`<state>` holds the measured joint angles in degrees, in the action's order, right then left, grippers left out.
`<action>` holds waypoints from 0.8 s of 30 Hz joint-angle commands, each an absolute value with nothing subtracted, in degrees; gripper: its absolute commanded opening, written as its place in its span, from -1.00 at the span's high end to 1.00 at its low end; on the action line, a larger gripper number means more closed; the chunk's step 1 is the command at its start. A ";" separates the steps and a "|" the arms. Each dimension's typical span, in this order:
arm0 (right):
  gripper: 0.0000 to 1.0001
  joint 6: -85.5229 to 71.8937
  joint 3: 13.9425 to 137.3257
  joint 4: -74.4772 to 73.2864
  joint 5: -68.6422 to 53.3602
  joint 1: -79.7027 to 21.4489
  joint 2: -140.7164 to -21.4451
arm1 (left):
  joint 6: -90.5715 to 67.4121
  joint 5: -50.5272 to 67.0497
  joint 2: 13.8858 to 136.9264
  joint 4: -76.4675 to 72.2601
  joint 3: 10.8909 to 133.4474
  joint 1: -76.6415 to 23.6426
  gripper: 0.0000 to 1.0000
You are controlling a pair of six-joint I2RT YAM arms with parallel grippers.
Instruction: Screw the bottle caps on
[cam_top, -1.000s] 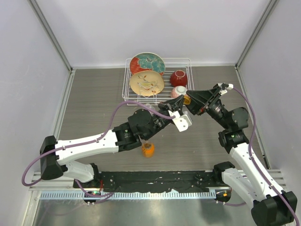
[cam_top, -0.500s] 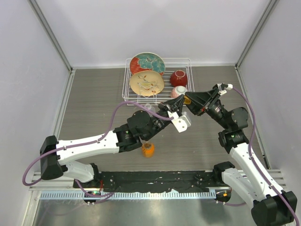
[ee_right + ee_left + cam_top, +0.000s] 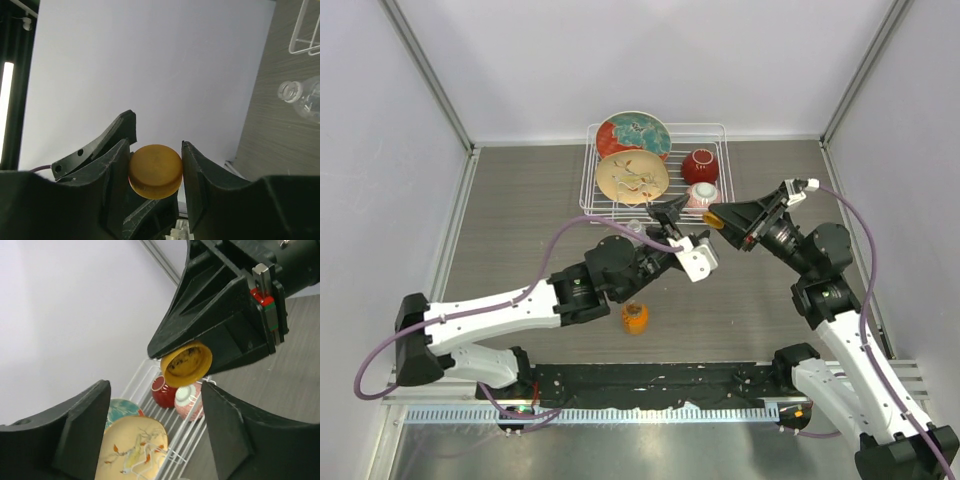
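My right gripper is shut on the orange cap, held in the air in front of the rack; the right wrist view shows the cap pinched between both fingers. My left gripper is open and empty just left of it; its wrist view sees the cap ahead, beyond its fingers. The squat orange bottle stands uncapped near the front. The clear bottle lies mostly hidden under the left arm; its open mouth shows. The white cap is out of view.
A white wire rack at the back holds a red-teal plate, a cream plate, a red bowl and a pink bowl. Grey walls close in on the left, back and right.
My left gripper has drawn back to the left, away from the orange cap. My right gripper keeps hold of the cap and has shifted slightly.
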<state>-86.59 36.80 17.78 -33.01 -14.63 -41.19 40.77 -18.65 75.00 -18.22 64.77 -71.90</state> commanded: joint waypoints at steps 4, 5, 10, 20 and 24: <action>0.67 -67.78 45.96 -4.03 -27.07 -14.94 -41.39 | 26.49 -20.39 63.91 -3.29 65.04 -69.70 -0.99; 0.67 -67.07 46.31 -4.39 -26.72 -14.94 -41.74 | 25.06 -19.96 61.81 -1.86 64.87 -69.26 -0.99; 0.68 -61.71 51.50 -9.31 -24.35 -14.94 -44.82 | 12.69 -11.54 56.08 16.54 63.02 -65.92 -0.99; 0.68 -58.19 54.84 -10.90 -22.59 -14.85 -44.03 | 3.26 4.57 43.33 25.14 46.94 -64.86 -0.99; 0.69 -57.22 55.72 -11.95 -22.59 -14.94 -43.68 | 1.15 4.31 43.15 20.84 41.15 -64.86 -0.99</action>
<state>-59.66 52.58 -11.86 -23.49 -14.68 -44.60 5.48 1.74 44.07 24.51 44.49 -65.01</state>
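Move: The orange bottle stands about 12 cm to the left of the left hand, some 7 cm back and 34 cm below. The water bottle is level with the orange one sideways but about 16 cm farther out. The white cap lies some 17 cm beyond the orange bottle and 11 cm to its right. From the right hand, which already holds the yellow cap, the orange bottle is about 16 cm left, 8 cm back and 33 cm below. Already clear of the yellow cap, the left hand spreads its fingers fully and swings left away from the right gripper, rising a touch, then dives down and back towards the orange bottle, in all some 17 cm down, 13 cm left and 9 cm back, with its fingers tipping down about 45 degrees. The right hand keeps its pinch on the yellow cap, easing a few centimetres forward and right with a slight sink while its raised fingertips tilt down past level and swing a little clockwise. ##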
